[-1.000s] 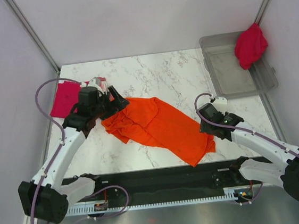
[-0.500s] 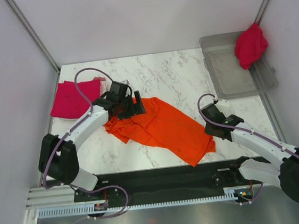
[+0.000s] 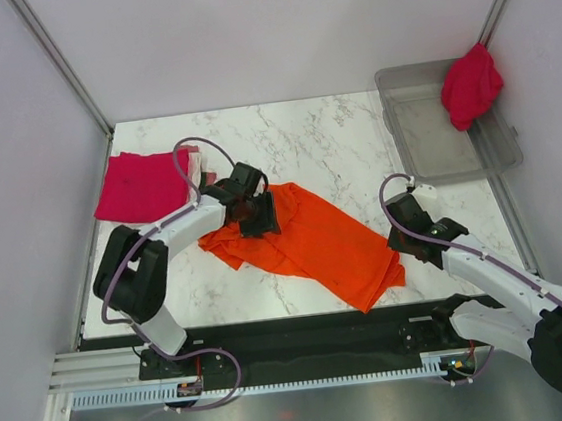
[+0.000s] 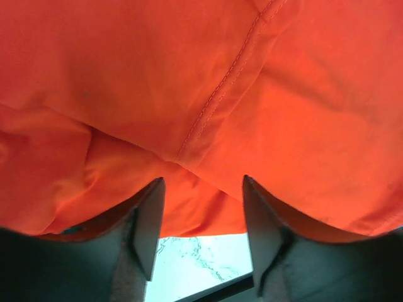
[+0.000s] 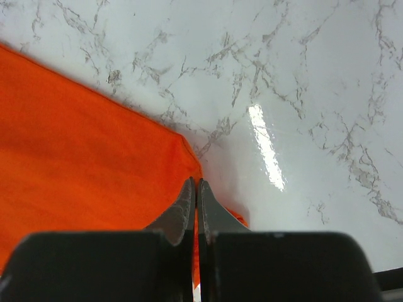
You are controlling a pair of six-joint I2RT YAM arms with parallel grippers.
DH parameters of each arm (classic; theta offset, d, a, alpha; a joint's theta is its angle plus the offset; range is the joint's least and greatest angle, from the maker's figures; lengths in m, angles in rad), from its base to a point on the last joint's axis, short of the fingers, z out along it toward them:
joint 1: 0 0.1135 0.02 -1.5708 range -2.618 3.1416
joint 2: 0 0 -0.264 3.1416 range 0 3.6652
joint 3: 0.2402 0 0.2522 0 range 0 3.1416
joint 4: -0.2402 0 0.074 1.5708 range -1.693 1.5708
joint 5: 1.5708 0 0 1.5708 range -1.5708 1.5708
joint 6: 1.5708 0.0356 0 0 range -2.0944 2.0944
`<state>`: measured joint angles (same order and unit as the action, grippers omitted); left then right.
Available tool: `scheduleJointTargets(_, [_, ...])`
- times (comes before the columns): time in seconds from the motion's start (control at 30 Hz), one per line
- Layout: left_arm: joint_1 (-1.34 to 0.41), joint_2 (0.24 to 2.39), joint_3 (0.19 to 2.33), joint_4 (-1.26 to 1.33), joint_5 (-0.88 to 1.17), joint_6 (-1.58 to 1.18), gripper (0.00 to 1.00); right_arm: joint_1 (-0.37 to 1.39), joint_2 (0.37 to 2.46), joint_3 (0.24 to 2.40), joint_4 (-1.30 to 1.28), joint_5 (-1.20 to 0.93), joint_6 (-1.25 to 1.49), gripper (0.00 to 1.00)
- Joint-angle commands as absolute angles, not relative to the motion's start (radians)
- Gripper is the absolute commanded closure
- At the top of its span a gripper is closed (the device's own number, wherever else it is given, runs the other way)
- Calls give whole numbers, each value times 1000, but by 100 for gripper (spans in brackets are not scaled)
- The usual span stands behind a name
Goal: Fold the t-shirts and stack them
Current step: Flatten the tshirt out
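Observation:
A bright orange t-shirt [image 3: 309, 238] lies crumpled across the middle of the marble table [image 3: 334, 140]. My left gripper [image 3: 259, 213] is down on its upper left part. In the left wrist view that gripper [image 4: 201, 185] has its jaws apart, with the orange cloth [image 4: 208, 94] lying flat beyond the fingertips. My right gripper [image 3: 401, 246] is at the shirt's right corner. In the right wrist view it [image 5: 196, 184] is shut on the orange hem [image 5: 94, 157]. A folded crimson t-shirt [image 3: 143, 185] lies at the far left, with pale pink cloth [image 3: 192, 164] at its right edge. Another crimson t-shirt [image 3: 471, 85] hangs over the bin's rim.
A clear grey plastic bin [image 3: 434, 139] stands at the back right corner of the table. A black rail [image 3: 304, 334] runs along the near edge between the two arm bases. Pale walls close in the left, back and right sides.
My left arm swung right from the crimson stack onto the orange shirt, its jaws narrowing. My right gripper closed on the shirt's right corner.

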<state>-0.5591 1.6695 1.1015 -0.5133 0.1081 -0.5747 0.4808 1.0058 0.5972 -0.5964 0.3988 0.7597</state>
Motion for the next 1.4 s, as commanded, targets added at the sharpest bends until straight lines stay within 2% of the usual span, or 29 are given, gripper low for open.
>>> scheduleJointTargets(0.0, [-569, 1713, 1131, -477, 138, -566, 43, 477, 991, 612, -574, 400, 742, 100])
scheduleJointTargets(0.2, [-569, 1770, 1150, -476, 89, -575, 46, 476, 957, 612, -577, 399, 735, 100])
scheduleJointTargets(0.3, [-569, 1775, 1157, -472, 68, -577, 66, 474, 948, 614, -581, 399, 733, 100])
scheduleJointTargets(0.47, [-568, 1763, 1175, -474, 32, -572, 82, 474, 943, 612, -588, 406, 727, 100])
scheduleJointTargets(0.53, [-568, 1766, 1193, -474, 32, -566, 96, 474, 943, 612, -586, 407, 727, 100])
scheduleJointTargets(0.57, [-568, 1766, 1200, -479, 34, -563, 98, 474, 943, 614, -586, 407, 727, 100])
scheduleJointTargets(0.87, [-551, 1714, 1235, -529, 29, -548, 98, 472, 943, 615, -589, 428, 729, 100])
scheduleJointTargets(1.1, [-450, 1664, 1265, -548, 93, -535, 98, 462, 971, 641, -583, 483, 730, 100])
scheduleJointTargets(1.37, [-336, 1643, 1439, -574, 186, -568, 98, 368, 1138, 796, -512, 480, 684, 100])
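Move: The folded-over sleeve's stitched cuff lies just under the left hand, 3 cm below and about 1 cm ahead. The collar label is about 12 cm left and 5 ahead of that hand, the folded stack's middle some 23 left and 13 ahead. The right hand already pinches the shirt's hem corner between its fingertips; from it the cuff is about 29 cm left and 7 ahead, the loose hem corner 8 left and 14 back. Down about 3 cm onto the shirt, the left hand shuts its half-open fingers on the sleeve's cuff, then draws it forward, up and somewhat left, ever faster, away from the body of the shirt and some 10 cm off its low point. The right hand keeps its pinch on the hem corner, lifts about a centimetre, waits, then finally moves forward about 3 cm, a little right and up. ##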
